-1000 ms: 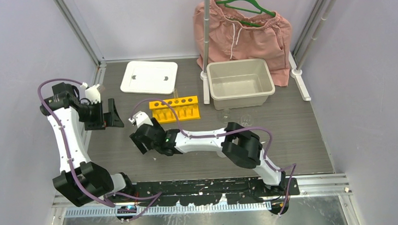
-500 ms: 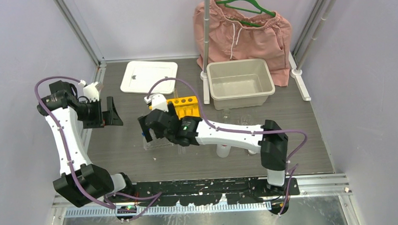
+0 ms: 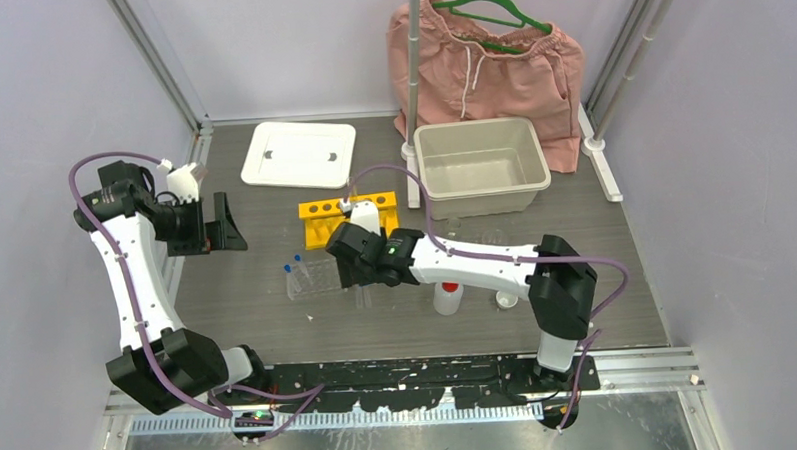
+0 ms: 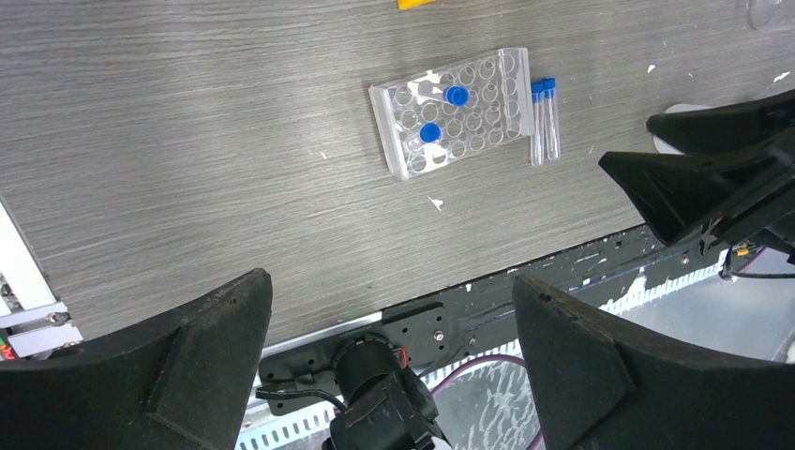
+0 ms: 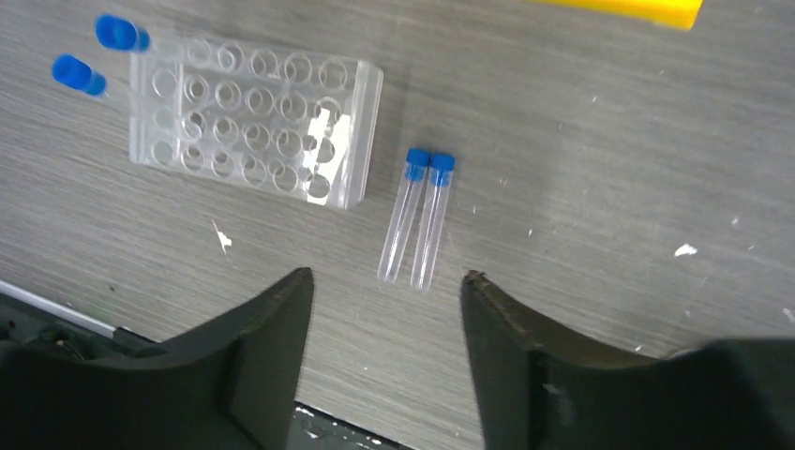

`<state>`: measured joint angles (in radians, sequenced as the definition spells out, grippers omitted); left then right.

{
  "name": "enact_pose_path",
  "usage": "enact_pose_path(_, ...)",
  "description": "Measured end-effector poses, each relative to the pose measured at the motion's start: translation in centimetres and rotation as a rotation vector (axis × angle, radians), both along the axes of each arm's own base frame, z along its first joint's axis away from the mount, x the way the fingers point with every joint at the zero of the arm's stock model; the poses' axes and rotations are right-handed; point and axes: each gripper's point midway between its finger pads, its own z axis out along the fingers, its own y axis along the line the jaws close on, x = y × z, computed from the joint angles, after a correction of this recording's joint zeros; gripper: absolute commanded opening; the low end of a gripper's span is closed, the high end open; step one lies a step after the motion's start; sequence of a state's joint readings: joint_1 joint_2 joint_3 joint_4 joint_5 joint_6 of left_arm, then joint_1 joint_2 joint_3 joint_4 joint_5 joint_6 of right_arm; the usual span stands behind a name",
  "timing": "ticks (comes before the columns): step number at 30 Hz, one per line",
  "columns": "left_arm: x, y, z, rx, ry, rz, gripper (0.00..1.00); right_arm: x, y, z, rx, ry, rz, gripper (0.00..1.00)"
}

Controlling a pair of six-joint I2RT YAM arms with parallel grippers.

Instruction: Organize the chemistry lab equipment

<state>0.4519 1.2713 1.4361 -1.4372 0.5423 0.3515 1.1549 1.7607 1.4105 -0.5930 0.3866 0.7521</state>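
Note:
A clear rack [image 3: 312, 278] [image 5: 253, 117] [image 4: 455, 112] stands on the table with two blue-capped tubes [image 5: 117, 33] upright in it. Two more blue-capped tubes [image 5: 417, 216] [image 4: 545, 122] lie side by side just right of it. My right gripper [image 5: 386, 275] [image 3: 354, 272] hovers open above these lying tubes, with nothing between its fingers. Behind stands the yellow rack [image 3: 349, 217]. The white squeeze bottle [image 3: 447, 296] and the tiny white cup [image 3: 506, 299] stand near the right arm. My left gripper [image 3: 233, 229] [image 4: 391, 279] is raised at the left, wide open and holding nothing.
A beige tub [image 3: 481, 167] sits at the back right, its white lid [image 3: 299, 153] at the back left. Pink shorts [image 3: 489, 62] hang on a green hanger behind. Two small glass beakers [image 3: 453, 226] stand in front of the tub. A metal pole [image 3: 410, 85] rises beside the tub.
My right arm has drawn back and swung its gripper rightward off the clear rack to above the two lying tubes, its jaws narrowing a little. The left arm has barely moved.

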Motion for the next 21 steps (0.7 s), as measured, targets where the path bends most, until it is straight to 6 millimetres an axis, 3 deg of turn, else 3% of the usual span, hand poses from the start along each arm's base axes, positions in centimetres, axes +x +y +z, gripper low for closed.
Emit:
enact_pose_path(4,0.0,-0.1,0.0,-0.003,-0.001,-0.001,1.0,-0.9,-0.1,-1.5,-0.004,0.062,-0.01,0.49)
enact_pose_path(8,0.0,-0.1,0.0,-0.002,-0.002,-0.005,1.0,-0.9,-0.1,-3.5,-0.018,0.117,-0.028,0.44)
enact_pose_path(14,-0.1,0.0,0.0,0.003,-0.004,-0.015,1.0,0.5,-1.2,-7.2,-0.073,0.191,-0.077,0.43)
enact_pose_path(21,-0.1,0.0,0.0,0.003,-0.005,-0.017,1.0,0.8,-2.6,-9.4,-0.112,0.237,-0.102,0.43)
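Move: The two blue-capped tubes lie nearly beneath my right hand, about 2 cm ahead, 2 cm to its left and 12 cm down. The clear tube rack stands some 10 cm to the left of the tubes and a little farther out; the yellow rack is about 15 cm beyond them. The red-capped bottle stands roughly 15 cm to my right hand's right, nearly level with it. From my left hand the tubes lie about 25 cm right, 1 cm ahead and 22 cm down. I sink my right hand about 9 cm, almost straight down towards the pair of tubes, easing some 2.5 cm to my right in the later part. As I go I tip the fingers about 15 degrees closer to vertical and narrow them from wide to a bit under half open, keeping them apart just above the right-hand tube's side. ##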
